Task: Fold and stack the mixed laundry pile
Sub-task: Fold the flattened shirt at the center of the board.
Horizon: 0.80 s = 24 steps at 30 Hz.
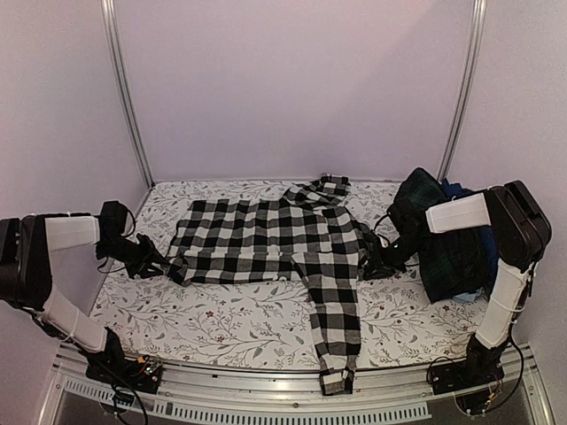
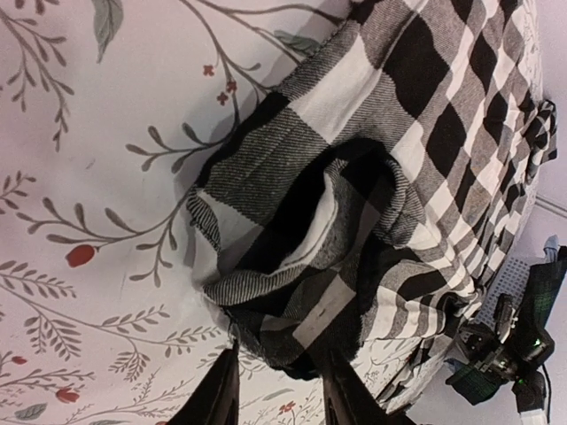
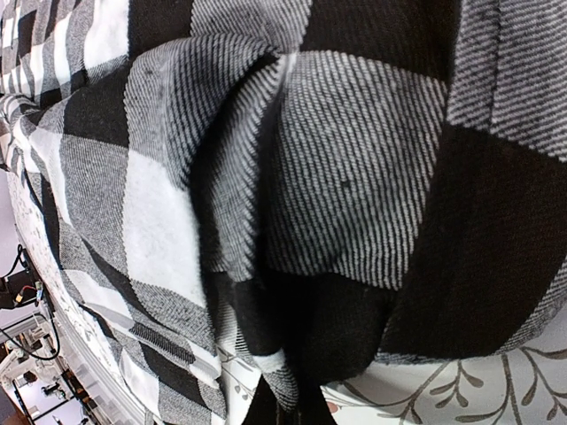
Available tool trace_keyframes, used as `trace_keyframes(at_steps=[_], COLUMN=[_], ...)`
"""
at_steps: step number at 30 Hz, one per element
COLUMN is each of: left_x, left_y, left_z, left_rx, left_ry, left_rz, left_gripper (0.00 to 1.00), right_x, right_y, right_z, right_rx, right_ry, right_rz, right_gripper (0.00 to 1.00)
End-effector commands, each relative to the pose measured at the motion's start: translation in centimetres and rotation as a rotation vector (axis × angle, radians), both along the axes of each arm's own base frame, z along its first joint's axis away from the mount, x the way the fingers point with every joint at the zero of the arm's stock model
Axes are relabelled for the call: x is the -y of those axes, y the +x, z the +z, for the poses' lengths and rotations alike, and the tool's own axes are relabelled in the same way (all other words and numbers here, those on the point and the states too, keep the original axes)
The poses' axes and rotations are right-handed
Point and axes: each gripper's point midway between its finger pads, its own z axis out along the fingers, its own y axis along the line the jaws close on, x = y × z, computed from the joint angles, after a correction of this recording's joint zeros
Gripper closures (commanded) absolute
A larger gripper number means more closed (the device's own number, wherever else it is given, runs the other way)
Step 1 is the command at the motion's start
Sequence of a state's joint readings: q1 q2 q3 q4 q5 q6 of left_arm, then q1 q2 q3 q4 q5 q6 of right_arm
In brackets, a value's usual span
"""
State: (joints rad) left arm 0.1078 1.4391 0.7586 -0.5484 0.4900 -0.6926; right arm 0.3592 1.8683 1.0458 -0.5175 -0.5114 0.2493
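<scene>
The black-and-white checked shirt (image 1: 266, 235) lies spread flat across the middle of the floral covering, with one sleeve (image 1: 338, 345) running down over the near edge. My left gripper (image 1: 159, 264) is at the shirt's left end; in the left wrist view its jaws (image 2: 282, 354) stand apart, with the bunched hem corner just ahead of the fingertips. My right gripper (image 1: 372, 261) is at the shirt's right side, and in the right wrist view it (image 3: 297, 398) is shut on a fold of the checked shirt (image 3: 354, 177). The remaining laundry pile (image 1: 447, 235) is heaped at the right, with a dark green-navy plaid piece on top.
The floral-printed table covering (image 1: 221, 319) spans the whole work surface. Metal frame posts (image 1: 124, 97) rise at the back corners before a plain wall. The pile crowds my right arm's upper link (image 1: 461, 212).
</scene>
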Motion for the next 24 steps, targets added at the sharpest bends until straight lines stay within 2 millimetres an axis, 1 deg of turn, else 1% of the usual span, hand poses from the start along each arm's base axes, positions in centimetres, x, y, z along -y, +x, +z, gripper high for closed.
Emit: trace_keyframes(at_steps=[1,4,6,9,12,15,17,19,20,22,23,24], left_x=[1.5,1.8,1.9,2.1,2.3,2.1,1.6,0.8,0.2,-1.2,-1.5,-1.4], left_y=[1.3,1.1,0.8,-0.2,-1.2,-1.6,-2.0,-2.4,-2.7,-2.7,-1.8,-0.7], left_z=[0.2,-0.5,-1.3,-3.0,-4.2,-4.3,-4.4,-4.6,-4.7,-4.5,-3.8,-2.6], left_rx=[-0.007,-0.051,-0.094,-0.17,-0.229,-0.248,-0.263,-0.272,-0.278,-0.258,-0.2,-0.127], left_ry=[-0.07,-0.039,-0.018,-0.016,-0.031,-0.021,0.01,0.024,0.031,0.034,0.015,0.002], left_rz=[-0.005,-0.032,-0.048,-0.059,-0.057,-0.052,-0.047,-0.025,-0.001,0.055,0.064,0.054], left_gripper=[0.68,0.67,0.67,0.71,0.73,0.73,0.88,0.97,1.0,1.0,0.97,0.89], right_x=[2.2,2.2,2.2,2.2,2.2,2.3,2.4,2.4,2.4,2.5,2.5,2.5], right_y=[-2.8,-2.7,-2.7,-2.6,-2.5,-2.4,-2.5,-2.5,-2.6,-2.7,-2.7,-2.7], right_z=[-2.4,-2.4,-2.5,-2.6,-2.6,-2.6,-2.6,-2.7,-2.8,-2.9,-2.9,-2.9], right_rx=[-0.123,-0.119,-0.12,-0.123,-0.121,-0.116,-0.118,-0.119,-0.121,-0.123,-0.123,-0.123], right_ry=[-0.113,-0.115,-0.115,-0.115,-0.119,-0.126,-0.129,-0.129,-0.13,-0.134,-0.133,-0.133], right_rz=[-0.009,-0.01,-0.012,-0.013,-0.013,-0.01,-0.011,-0.013,-0.014,-0.015,-0.015,-0.015], right_gripper=[1.0,1.0,1.0,1.0,1.0,1.0,1.0,1.0,1.0,1.0,1.0,1.0])
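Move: The shirt's near left corner, bunched up, lies just below the left hand's half-open fingers: about 5 cm down, 2 cm to the right and 1 cm back. From this hand the middle of the shirt's body is some 22 cm right and 9 cm ahead, and the near sleeve's middle about 37 cm right and 13 cm back. The right hand still grips the near right corner; the left corner lies roughly 42 cm to its left, 1 cm back. The left fingers shut on the shirt's near left corner and pinch it, after the hand has sunk about 5 cm, easing 2 cm to the right on the way and tipping some 15 degrees so the fingertips swing back. Late in the descent it also draws back about 2 cm, and once shut slips left again with the corner. The right hand stays put, keeping its shut grip on the other corner. ##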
